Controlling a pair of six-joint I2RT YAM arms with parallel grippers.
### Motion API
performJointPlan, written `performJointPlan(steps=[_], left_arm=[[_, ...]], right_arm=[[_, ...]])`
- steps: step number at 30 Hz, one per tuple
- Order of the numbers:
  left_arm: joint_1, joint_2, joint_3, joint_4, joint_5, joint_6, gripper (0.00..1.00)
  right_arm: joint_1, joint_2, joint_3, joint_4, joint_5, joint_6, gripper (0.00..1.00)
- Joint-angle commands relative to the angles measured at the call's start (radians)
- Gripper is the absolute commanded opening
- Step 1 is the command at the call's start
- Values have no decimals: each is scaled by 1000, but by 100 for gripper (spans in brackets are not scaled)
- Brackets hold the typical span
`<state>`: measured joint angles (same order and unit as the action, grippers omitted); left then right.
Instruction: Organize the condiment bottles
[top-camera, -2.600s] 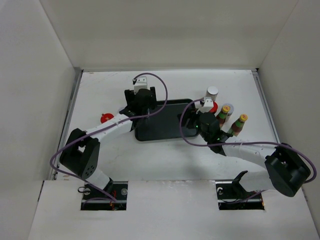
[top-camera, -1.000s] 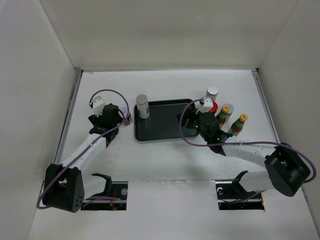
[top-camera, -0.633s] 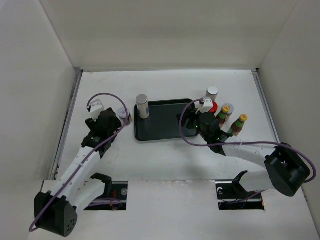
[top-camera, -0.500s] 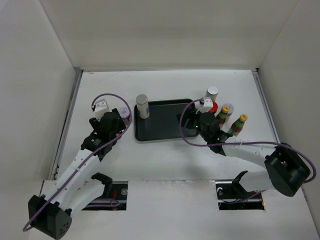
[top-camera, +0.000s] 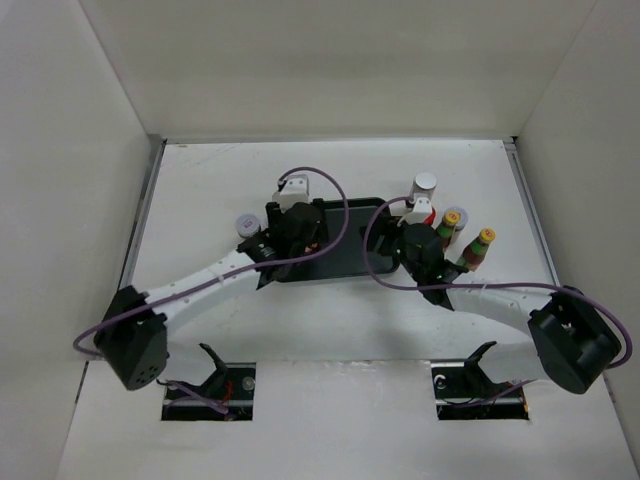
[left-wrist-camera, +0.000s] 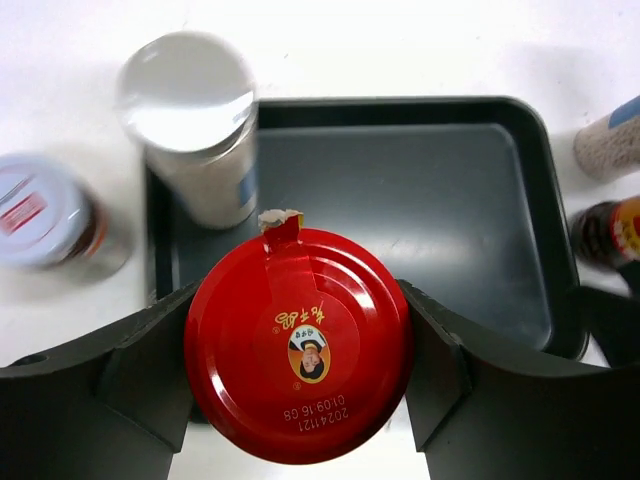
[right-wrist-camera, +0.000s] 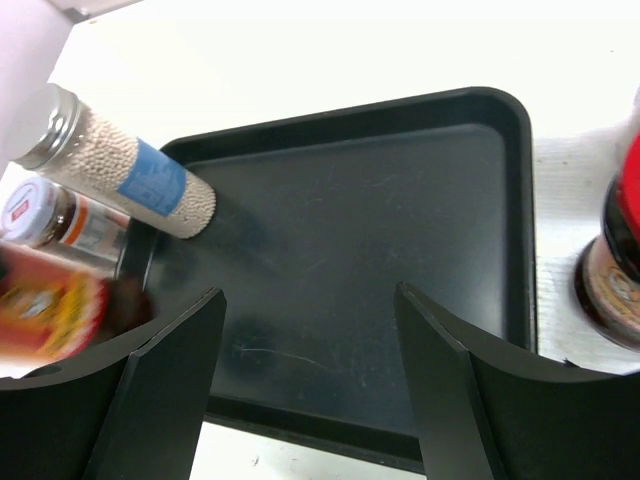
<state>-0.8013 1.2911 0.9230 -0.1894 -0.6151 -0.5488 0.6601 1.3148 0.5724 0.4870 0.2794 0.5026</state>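
Note:
My left gripper (left-wrist-camera: 300, 300) is shut on a red-capped jar (left-wrist-camera: 298, 345) and holds it over the near left edge of the dark tray (left-wrist-camera: 420, 200). A grey-capped white shaker (left-wrist-camera: 195, 140) stands in the tray's far left corner. A silver-lidded jar (left-wrist-camera: 50, 215) stands left of the tray. My right gripper (right-wrist-camera: 310, 300) is open and empty over the tray's right part (right-wrist-camera: 380, 230). In the top view my left gripper (top-camera: 285, 250) hides its jar. A white shaker (top-camera: 425, 185), a second red-capped jar (right-wrist-camera: 615, 270) and two slim brown bottles (top-camera: 452, 222) (top-camera: 480, 245) stand right of the tray.
High white walls (top-camera: 80, 150) close in the table on the left, back and right. The purple cables (top-camera: 345, 205) of both arms loop over the tray. The two grippers are close together above the tray (top-camera: 345, 262).
My left arm closed on the red-capped jar left of the tray and has swung right with it to the tray's near left edge. My right arm has hardly moved.

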Motion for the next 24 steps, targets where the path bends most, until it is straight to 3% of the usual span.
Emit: performJointPlan(steps=[1, 9, 19, 24], left_arm=[[-2, 95, 129, 277, -12, 84, 41], [55, 341, 252, 406, 0, 202, 41], [106, 467, 316, 461, 32, 234, 42], [118, 485, 316, 470, 35, 237, 51]], right_arm=[[-14, -31, -6, 70, -6, 14, 75], [-18, -40, -16, 78, -8, 20, 75], [-17, -15, -6, 78, -22, 20, 75], [-15, -14, -5, 78, -22, 20, 75]])
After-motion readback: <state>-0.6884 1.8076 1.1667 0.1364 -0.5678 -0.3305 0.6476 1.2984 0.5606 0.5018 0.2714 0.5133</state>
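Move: The red-lidded jar is already in the left fingers. The spot it is taken to, at the tray's far-left corner, lies about 12 cm ahead of the left hand, 4 cm to its right and some 12 cm below. The spice bottle stands roughly 8 cm left of that spot and 4 cm nearer, the white-lidded jar about 16 cm left and 7 cm nearer. From the right hand the spot is around 16 cm left, 10 cm ahead, 9 cm down. The red-lidded jar, still gripped, is carried by the left hand about 12 cm forward and some 6 cm down, with 4 cm to the right early on, past the spice bottle's right side towards the tray's far-left corner. The hand rolls slightly, its left side rising under 10 degrees, and eases almost to a stop with the fingers keeping their hold. ##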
